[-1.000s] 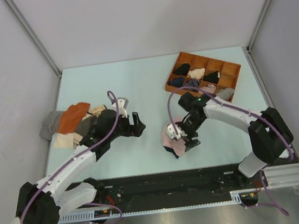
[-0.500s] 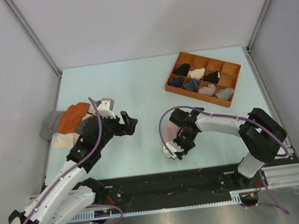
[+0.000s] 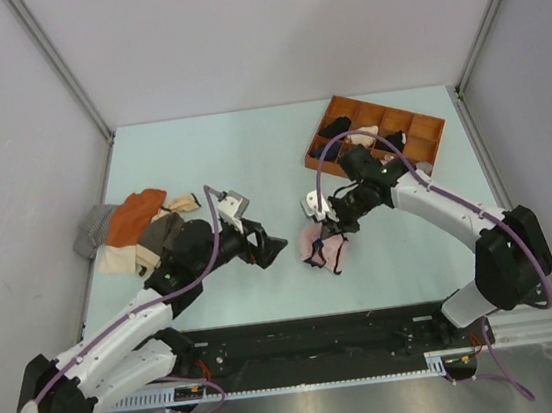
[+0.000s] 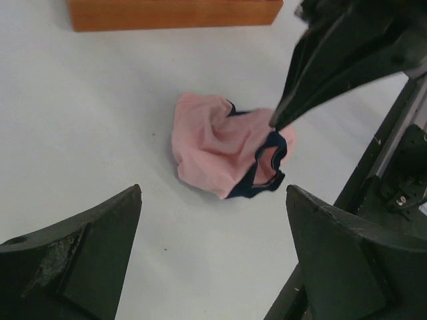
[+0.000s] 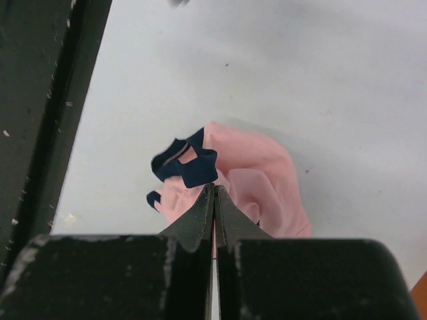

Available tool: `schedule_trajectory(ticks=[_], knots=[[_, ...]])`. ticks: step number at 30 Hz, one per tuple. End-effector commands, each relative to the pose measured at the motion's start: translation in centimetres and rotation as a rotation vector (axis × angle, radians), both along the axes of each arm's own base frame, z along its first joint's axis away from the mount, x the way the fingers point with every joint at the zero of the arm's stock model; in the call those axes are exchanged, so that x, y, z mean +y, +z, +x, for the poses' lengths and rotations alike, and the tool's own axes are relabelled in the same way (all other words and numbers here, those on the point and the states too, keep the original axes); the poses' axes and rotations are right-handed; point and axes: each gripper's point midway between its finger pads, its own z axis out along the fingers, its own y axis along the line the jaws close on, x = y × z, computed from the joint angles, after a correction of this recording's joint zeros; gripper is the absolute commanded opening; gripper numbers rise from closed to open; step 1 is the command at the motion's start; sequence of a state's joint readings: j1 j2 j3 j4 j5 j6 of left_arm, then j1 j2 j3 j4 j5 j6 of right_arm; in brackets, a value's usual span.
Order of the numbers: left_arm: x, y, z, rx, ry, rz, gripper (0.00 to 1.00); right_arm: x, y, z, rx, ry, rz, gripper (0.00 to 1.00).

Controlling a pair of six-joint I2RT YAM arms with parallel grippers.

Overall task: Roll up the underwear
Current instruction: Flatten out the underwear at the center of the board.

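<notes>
The underwear (image 3: 319, 247) is a bunched pink heap with navy edging on the table in front of the arms. My right gripper (image 3: 335, 223) is shut on its navy-edged rim and holds that edge up while the rest hangs down to the table. In the right wrist view the shut fingertips (image 5: 214, 195) pinch the fabric (image 5: 257, 170). My left gripper (image 3: 273, 250) is open and empty, just left of the underwear. In the left wrist view its open jaws (image 4: 213, 193) frame the underwear (image 4: 217, 147), with the right arm's fingers (image 4: 320, 73) above it.
A brown wooden tray (image 3: 344, 100) with compartments of rolled garments stands at the back right; its wall shows in the left wrist view (image 4: 173, 13). A pile of clothes (image 3: 136, 229), with an orange and a beige cloth, lies at the left. The black base rail (image 3: 302, 339) runs along the near edge.
My right gripper has moved away from the near edge and slightly right, pulling the underwear up by its edge. My left gripper has swung right, close to the underwear.
</notes>
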State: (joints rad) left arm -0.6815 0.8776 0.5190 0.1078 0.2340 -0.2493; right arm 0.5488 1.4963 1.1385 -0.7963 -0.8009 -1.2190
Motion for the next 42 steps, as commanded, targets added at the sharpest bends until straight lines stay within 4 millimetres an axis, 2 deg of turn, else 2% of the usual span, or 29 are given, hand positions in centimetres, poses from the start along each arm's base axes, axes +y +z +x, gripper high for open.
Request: schedule_trajectory(ticks=[1,3,4,8,10,11,12,17,22,24,25,26,29,33,34,35,36,37,38,39,41,42], knots=[[-2.2,-1.3,-0.8,-0.036,-0.104,0.032,0.93,1.3,6.5,1.8,0.044,-0.119,0.143,0.0],[-2.5,-2.4,-1.0,-0.032,-0.112,0.063,0.93,1.6,8.4,3.2,0.048,-0.181,0.17,0.0],[-2.6,-3.0,-1.0,-0.026,-0.112,0.076,0.93,1.9,10.4,4.2,0.035,-0.219,0.197,0.0],[-3.3,-5.0,-1.2,0.025,-0.14,0.098,0.94,2.0,12.5,5.7,0.113,-0.337,0.225,0.0],[-3.8,-4.8,-1.0,0.039,-0.132,0.063,0.94,2.1,12.9,6.1,0.117,-0.347,0.239,0.0],[-4.0,-5.3,-0.7,0.061,-0.121,0.059,0.94,2.1,12.9,6.2,0.121,-0.36,0.24,0.0],[-4.6,-4.5,-0.4,0.071,-0.11,0.01,0.94,2.1,12.9,6.3,0.122,-0.365,0.239,0.0],[-6.3,-4.0,1.0,0.153,-0.046,-0.122,0.92,2.0,12.7,7.0,0.151,-0.394,0.248,0.0],[-7.3,-7.5,3.1,0.262,0.043,-0.094,0.86,1.5,12.7,7.7,0.18,-0.426,0.261,0.0],[-8.3,-7.3,3.1,0.293,0.014,-0.112,0.84,1.5,12.5,7.8,0.192,-0.431,0.259,0.0],[-8.7,-8.1,2.9,0.314,0.003,-0.101,0.84,1.4,12.3,7.9,0.199,-0.439,0.255,0.0],[-9.0,-8.1,3.0,0.319,0.004,-0.104,0.84,1.4,12.3,7.9,0.2,-0.44,0.255,0.0],[-9.3,-9.1,2.9,0.341,0.015,-0.093,0.8,1.3,12.3,8.1,0.213,-0.449,0.261,0.0],[-10.0,-9.8,3.2,0.357,0.002,-0.09,0.62,1.4,12.2,8.2,0.23,-0.445,0.267,0.0],[-10.0,-10.1,3.4,0.362,0.007,-0.078,0.46,1.3,12.1,8.3,0.23,-0.449,0.264,0.0],[-10.0,-10.8,3.5,0.367,0.003,-0.05,0.34,1.3,12.2,8.4,0.226,-0.455,0.264,0.0],[-10.1,-10.9,3.6,0.373,-0.001,-0.034,0.24,1.1,12.1,8.5,0.226,-0.462,0.261,0.0],[-9.9,-10.8,3.8,0.371,0.002,-0.028,0.08,0.9,12.1,8.6,0.218,-0.471,0.26,0.0],[-9.6,-11.0,3.8,0.367,0.004,-0.008,0.04,0.6,12.2,8.9,0.214,-0.481,0.262,0.0],[-9.3,-9.9,3.8,0.343,0.006,-0.013,0.01,0.4,12.3,8.9,0.211,-0.486,0.263,0.0],[-7.9,-9.4,3.8,0.328,0.019,0.039,0.0,-0.3,12.8,9.3,0.182,-0.508,0.265,0.0],[-7.7,-7.2,3.9,0.286,0.008,0.025,0.0,-0.6,12.9,9.4,0.16,-0.506,0.262,0.0]])
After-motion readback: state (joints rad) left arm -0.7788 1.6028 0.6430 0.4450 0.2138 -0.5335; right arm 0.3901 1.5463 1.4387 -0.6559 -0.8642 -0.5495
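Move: The pink-and-navy underwear is already pinched in the right hand's closed fingers, its middle some 2 cm to that hand's left, 1 cm farther out and 7 cm below. From the open left hand it lies about 10 cm to the right, 2 cm ahead and 12 cm down. The divided box is roughly 25 cm ahead of the right hand and 13 cm to its right, 9 cm lower. A brown garment lies about 22 cm left of the left hand, 8 cm farther out, 14 cm lower. Up about 11 cm and forward some 8 cm goes the right hand, turning clockwise and keeping its pinch on the underwear, most of the rise coming first. The left hand meanwhile sinks some 12 cm and moves right towards the cloth, tips its fingers down, edges forward late, and shuts them on a lower, left-hand bit of the navy trim. ##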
